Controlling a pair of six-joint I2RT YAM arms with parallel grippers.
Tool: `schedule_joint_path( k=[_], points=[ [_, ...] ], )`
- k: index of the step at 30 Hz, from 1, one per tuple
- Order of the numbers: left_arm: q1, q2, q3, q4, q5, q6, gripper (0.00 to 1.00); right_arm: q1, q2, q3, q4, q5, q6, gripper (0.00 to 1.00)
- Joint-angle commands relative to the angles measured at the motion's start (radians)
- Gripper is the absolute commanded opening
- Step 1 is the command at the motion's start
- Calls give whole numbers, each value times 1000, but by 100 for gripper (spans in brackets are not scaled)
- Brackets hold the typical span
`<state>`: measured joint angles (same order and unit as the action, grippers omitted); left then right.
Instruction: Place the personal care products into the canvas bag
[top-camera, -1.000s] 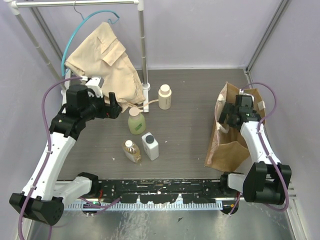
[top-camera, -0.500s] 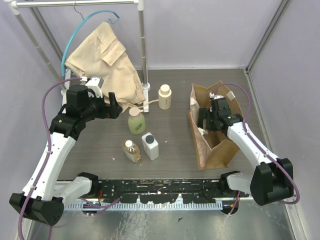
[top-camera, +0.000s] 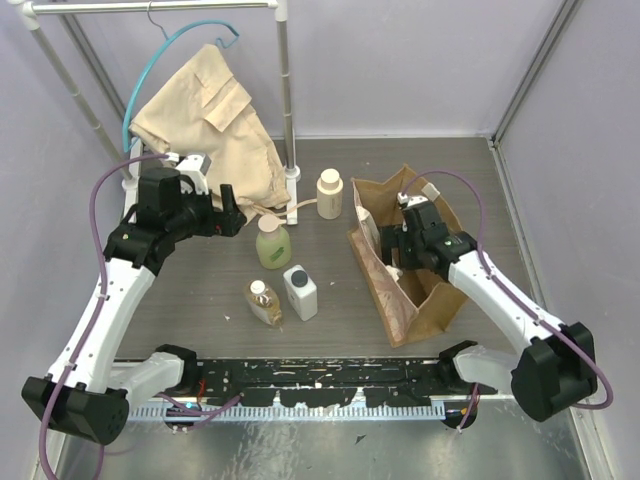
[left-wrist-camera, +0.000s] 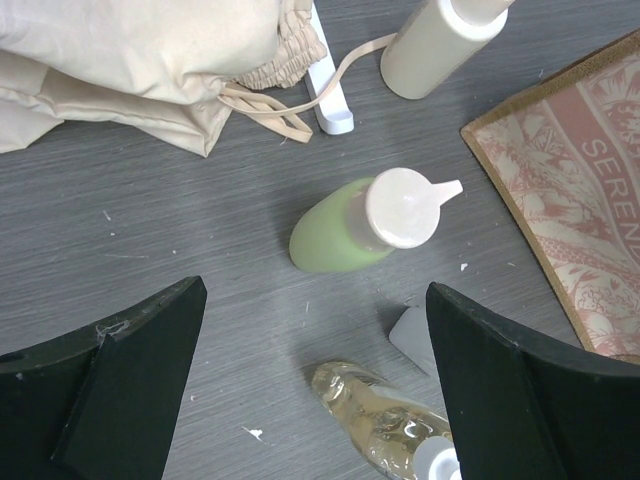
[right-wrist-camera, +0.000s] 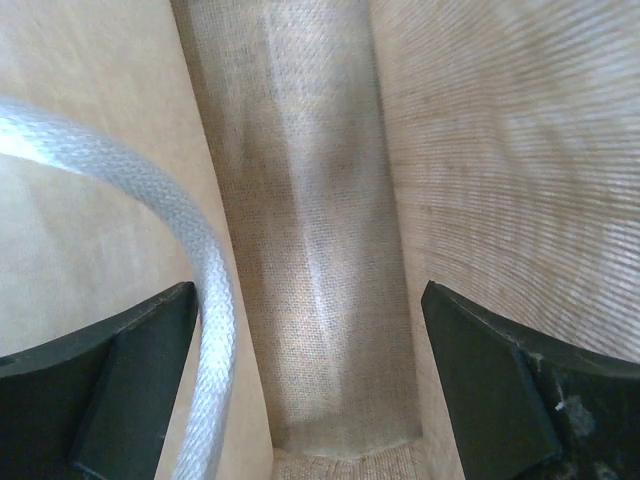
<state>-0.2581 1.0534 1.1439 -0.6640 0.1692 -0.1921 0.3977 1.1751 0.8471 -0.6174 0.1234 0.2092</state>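
Four personal care products stand on the dark table: a cream round-capped bottle (top-camera: 329, 193), a green-yellow bottle (top-camera: 272, 243), an amber bottle (top-camera: 264, 301) and a white rectangular bottle with a black cap (top-camera: 300, 291). My left gripper (top-camera: 228, 210) hovers open above and left of them. Its wrist view shows the green bottle (left-wrist-camera: 350, 225), the cream bottle (left-wrist-camera: 435, 45) and the amber bottle (left-wrist-camera: 385, 425) below the open left gripper (left-wrist-camera: 315, 300). The tan canvas bag (top-camera: 385, 285) stands tilted to their right. My right gripper (top-camera: 392, 245) is inside its mouth, open (right-wrist-camera: 305, 300), beside a pale handle (right-wrist-camera: 210, 300).
A beige garment (top-camera: 210, 130) hangs from a teal hanger on a white rack (top-camera: 288, 120) at the back left, its drawstring trailing near the cream bottle. Purple walls close in the back and right. The arm bases sit along the near edge.
The right arm has moved left with its gripper inside the bag, and the bag has come with it from the right wall toward the bottles. The left arm barely shifted.
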Motion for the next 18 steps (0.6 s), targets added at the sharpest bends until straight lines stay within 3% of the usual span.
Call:
schedule_joint_path(
  k=[1,9,18],
  points=[
    [0,-11,12,-3,7,2,98,1,-88,140,-70,85,-14,100],
    [0,-55,-23,-12,-33,-5,98,1,-116,395,-211,105,-84,100],
    [-1,-66,-51,-37,-53,-13,98,3,97,750,-225,-71,-137,100]
  ],
)
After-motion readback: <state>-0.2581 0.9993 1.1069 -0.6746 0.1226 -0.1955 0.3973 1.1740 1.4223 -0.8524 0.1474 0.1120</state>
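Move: The right hand, empty and open, is inside the canvas bag, whose middle is about 3 cm back, 1 cm to its right and 2 cm lower. From this hand the cream bottle stands roughly 14 cm ahead and 18 cm left, the black-capped white bottle some 10 cm back and 24 cm left, both about 5 cm lower. From the left hand, the bag lies some 5 cm back, 40 cm right and 17 cm lower. The right gripper comes free of the bag's walls and climbs out through its mouth, rising about 19 cm and ending above the rim; it goes only some 4 cm forward. Its fingers stay wide open and empty while the wrist tips them upward by roughly 20 degrees. ##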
